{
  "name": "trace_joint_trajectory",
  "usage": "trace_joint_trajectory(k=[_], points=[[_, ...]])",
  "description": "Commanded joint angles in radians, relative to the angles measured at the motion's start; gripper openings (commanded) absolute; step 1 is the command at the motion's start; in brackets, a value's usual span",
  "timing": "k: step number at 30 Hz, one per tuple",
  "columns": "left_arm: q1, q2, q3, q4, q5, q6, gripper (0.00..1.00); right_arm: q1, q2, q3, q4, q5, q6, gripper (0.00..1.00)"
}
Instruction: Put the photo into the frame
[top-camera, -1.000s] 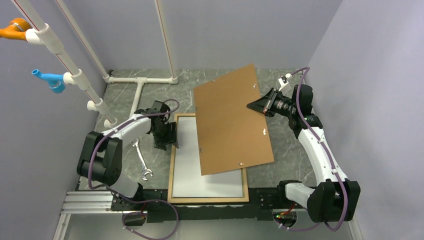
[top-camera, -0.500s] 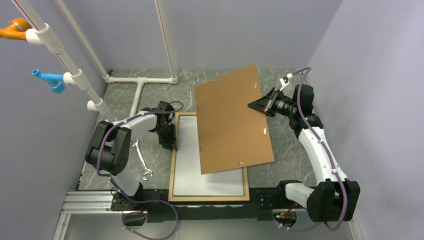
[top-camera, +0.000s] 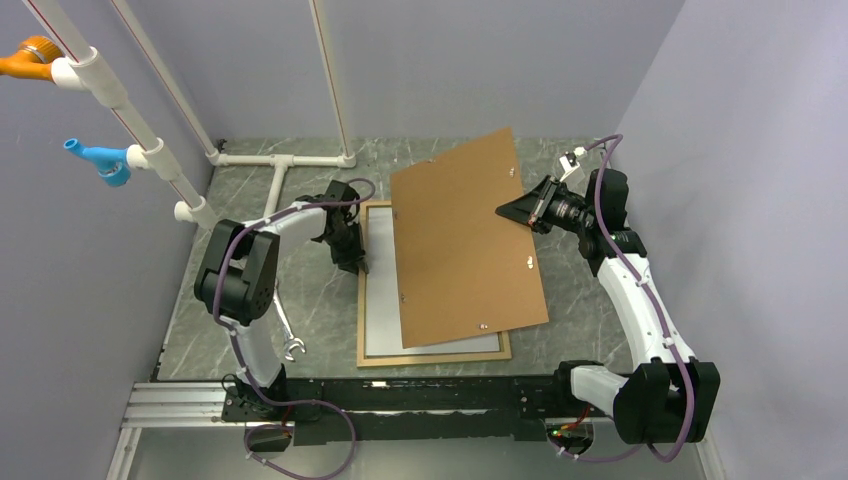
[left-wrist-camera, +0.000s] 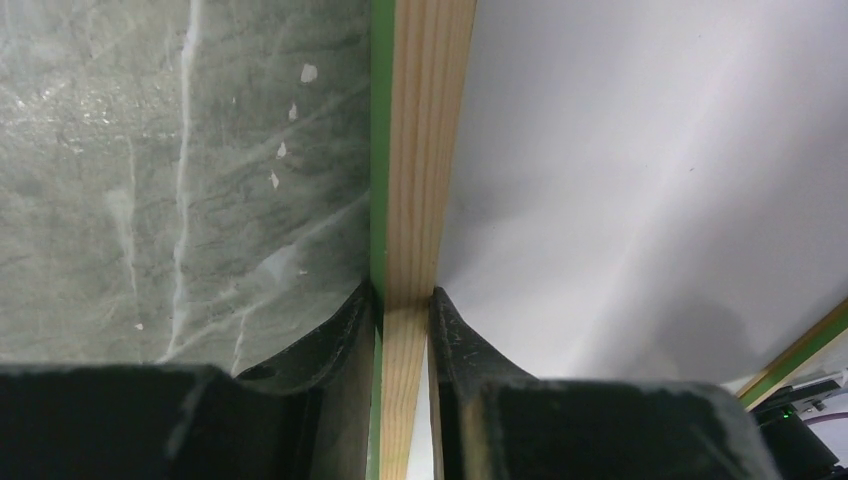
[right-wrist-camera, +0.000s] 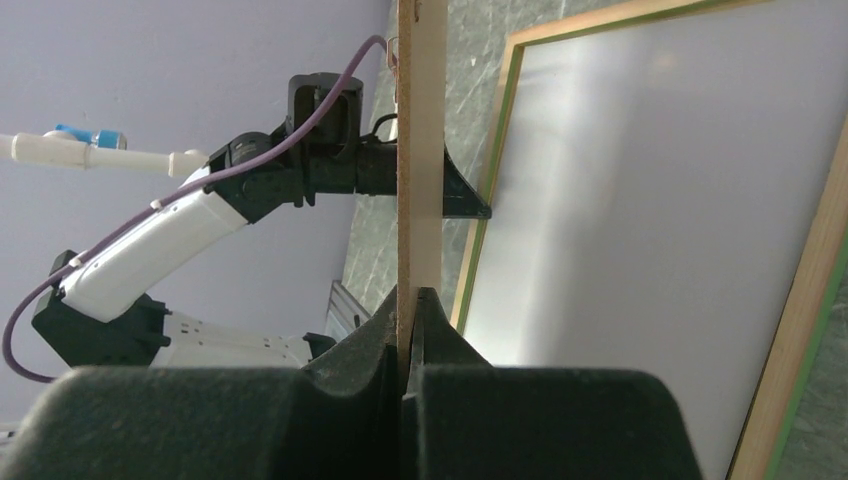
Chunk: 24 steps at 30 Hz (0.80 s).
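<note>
The frame (top-camera: 435, 356) lies flat on the table, tan wood face up with a green edge showing. A white sheet (top-camera: 383, 300) fills it, seemingly the photo's plain back. My left gripper (top-camera: 358, 262) is shut on the frame's left border (left-wrist-camera: 425, 150), one finger on each side of the wood (left-wrist-camera: 402, 292). My right gripper (top-camera: 503, 213) is shut on the right edge of a brown backing board (top-camera: 460, 240), which is held tilted over the frame's right part. In the right wrist view the board's thin edge (right-wrist-camera: 420, 150) runs up from my right gripper (right-wrist-camera: 411, 296), with the white sheet (right-wrist-camera: 650, 200) beyond.
A silver wrench (top-camera: 285, 325) lies on the marble tabletop left of the frame. White PVC pipes (top-camera: 280, 160) stand at the back left, with a blue fitting (top-camera: 100, 160) and an orange one (top-camera: 30, 55). Purple walls close in at the back and right.
My left gripper shut on the frame's left border, and arm and frame shifted right and away from the near edge. The right arm and board stayed still.
</note>
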<state>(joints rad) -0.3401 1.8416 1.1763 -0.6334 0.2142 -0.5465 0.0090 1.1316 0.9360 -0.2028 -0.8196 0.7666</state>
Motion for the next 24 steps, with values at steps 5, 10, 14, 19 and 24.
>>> trace_joint_trajectory(k=[5,10,14,19,24], points=[[0.001,-0.018,0.013,0.061,0.063,-0.036,0.21,-0.004,-0.014,0.004,0.045,-0.012,0.011,0.0],[0.01,-0.088,-0.03,0.06,0.064,-0.029,0.55,-0.004,-0.006,0.009,0.023,0.013,-0.008,0.0],[0.052,-0.186,-0.099,0.116,0.124,-0.034,0.57,-0.004,0.002,-0.01,0.059,0.012,0.018,0.0],[0.123,-0.289,-0.192,0.156,0.195,-0.023,0.57,0.027,0.022,-0.025,0.114,0.042,0.041,0.0],[0.167,-0.33,-0.264,0.179,0.248,-0.002,0.55,0.1,0.072,-0.038,0.191,0.082,0.072,0.0]])
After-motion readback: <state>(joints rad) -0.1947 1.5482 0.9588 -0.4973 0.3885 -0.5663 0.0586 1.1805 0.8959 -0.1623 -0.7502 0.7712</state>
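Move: Pinched in the left hand is the frame's left rail; the frame's middle lies about 15 cm to that hand's right and 2 cm back. The backing board's middle is roughly 18 cm to its right, 3 cm back and some 20 cm higher. From the right hand, gripping the board's right edge, the frame's middle lies about 13 cm left, 2 cm back and 25 cm below; the board's middle is 10 cm left, 3 cm back and 5 cm below. Letting go of the left rail, the left fingers open after a short hold; then the hand lifts about 5 cm, drifting a little left away from the frame in the later part while its fingertips tilt some 15 degrees to the right and forward. The right hand, keeping its grip, lowers the board about 3 cm towards the frame, easing slightly left at the end. ##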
